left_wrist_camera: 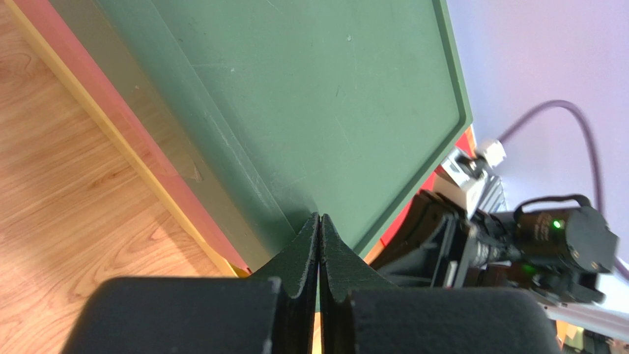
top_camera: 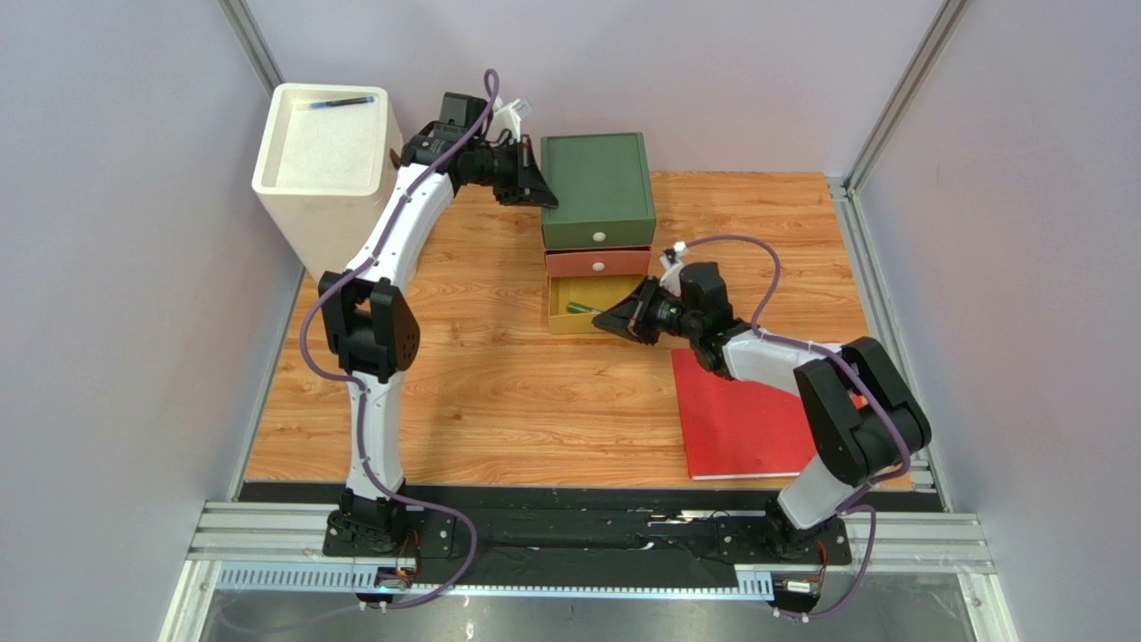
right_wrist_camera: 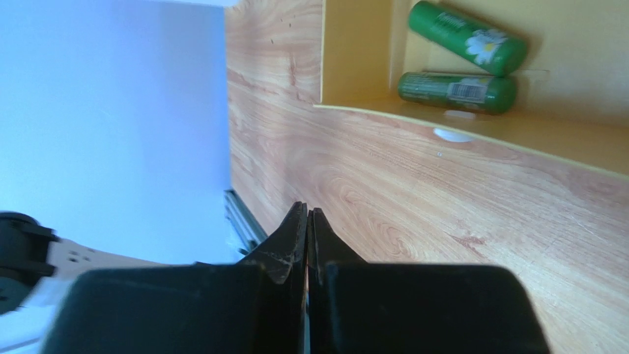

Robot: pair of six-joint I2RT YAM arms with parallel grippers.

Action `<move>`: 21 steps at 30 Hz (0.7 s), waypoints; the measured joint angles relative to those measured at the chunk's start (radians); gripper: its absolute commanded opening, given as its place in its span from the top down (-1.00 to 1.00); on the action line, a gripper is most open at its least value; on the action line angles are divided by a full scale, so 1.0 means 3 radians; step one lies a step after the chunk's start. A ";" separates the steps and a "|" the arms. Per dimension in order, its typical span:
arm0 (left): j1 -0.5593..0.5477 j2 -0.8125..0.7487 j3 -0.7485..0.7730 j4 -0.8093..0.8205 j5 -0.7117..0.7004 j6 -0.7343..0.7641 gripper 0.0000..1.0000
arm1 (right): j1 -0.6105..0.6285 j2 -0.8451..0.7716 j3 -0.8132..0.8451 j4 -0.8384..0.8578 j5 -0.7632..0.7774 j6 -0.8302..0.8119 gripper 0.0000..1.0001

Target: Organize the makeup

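Two slim green tubes of makeup (right_wrist_camera: 467,37) (right_wrist_camera: 456,91) lie side by side in the pulled-out yellow bottom drawer (right_wrist_camera: 517,129); from above one green tube (top_camera: 579,308) shows in that drawer (top_camera: 589,302). My right gripper (top_camera: 599,325) (right_wrist_camera: 306,212) is shut and empty, well above the table, its tips near the middle of the drawer's front. My left gripper (top_camera: 547,195) (left_wrist_camera: 320,218) is also shut and empty, its tips at the left edge of the green drawer unit's top (top_camera: 597,185) (left_wrist_camera: 325,96).
A red drawer (top_camera: 597,261) sticks out slightly between the green top and the yellow drawer. A white bin (top_camera: 326,158) stands at the back left with a dark slim stick (top_camera: 338,102) lying on it. A flat red book (top_camera: 745,417) lies under my right arm.
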 measured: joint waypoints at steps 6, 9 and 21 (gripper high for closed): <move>0.0000 0.0000 0.0000 0.0000 0.0000 0.0001 0.99 | -0.0210 0.0240 -0.0464 0.1114 0.0000 0.0855 1.00; 0.0000 0.0000 -0.0004 0.0004 0.0001 0.0000 0.99 | -0.0289 0.0533 -0.0732 0.1718 0.0048 0.1237 1.00; 0.0000 -0.0001 -0.0009 0.0010 0.0004 0.0000 0.98 | -0.0359 0.1564 -0.0713 0.2911 0.0170 0.1981 1.00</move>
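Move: The open yellow drawer's front lies about 5 cm ahead of the right hand, 2 cm to its right and 8 cm below. The two green tubes inside are some 8 cm ahead, 1 cm left and 9 cm below; the red drawer's front is about 11 cm ahead, 2 cm right and nearly level in height. From the left hand the yellow drawer's front is roughly 11 cm back, 6 cm right and 20 cm below. The right hand, fingers shut, sinks about 8 cm, edging right and forward, to the yellow drawer's front. ##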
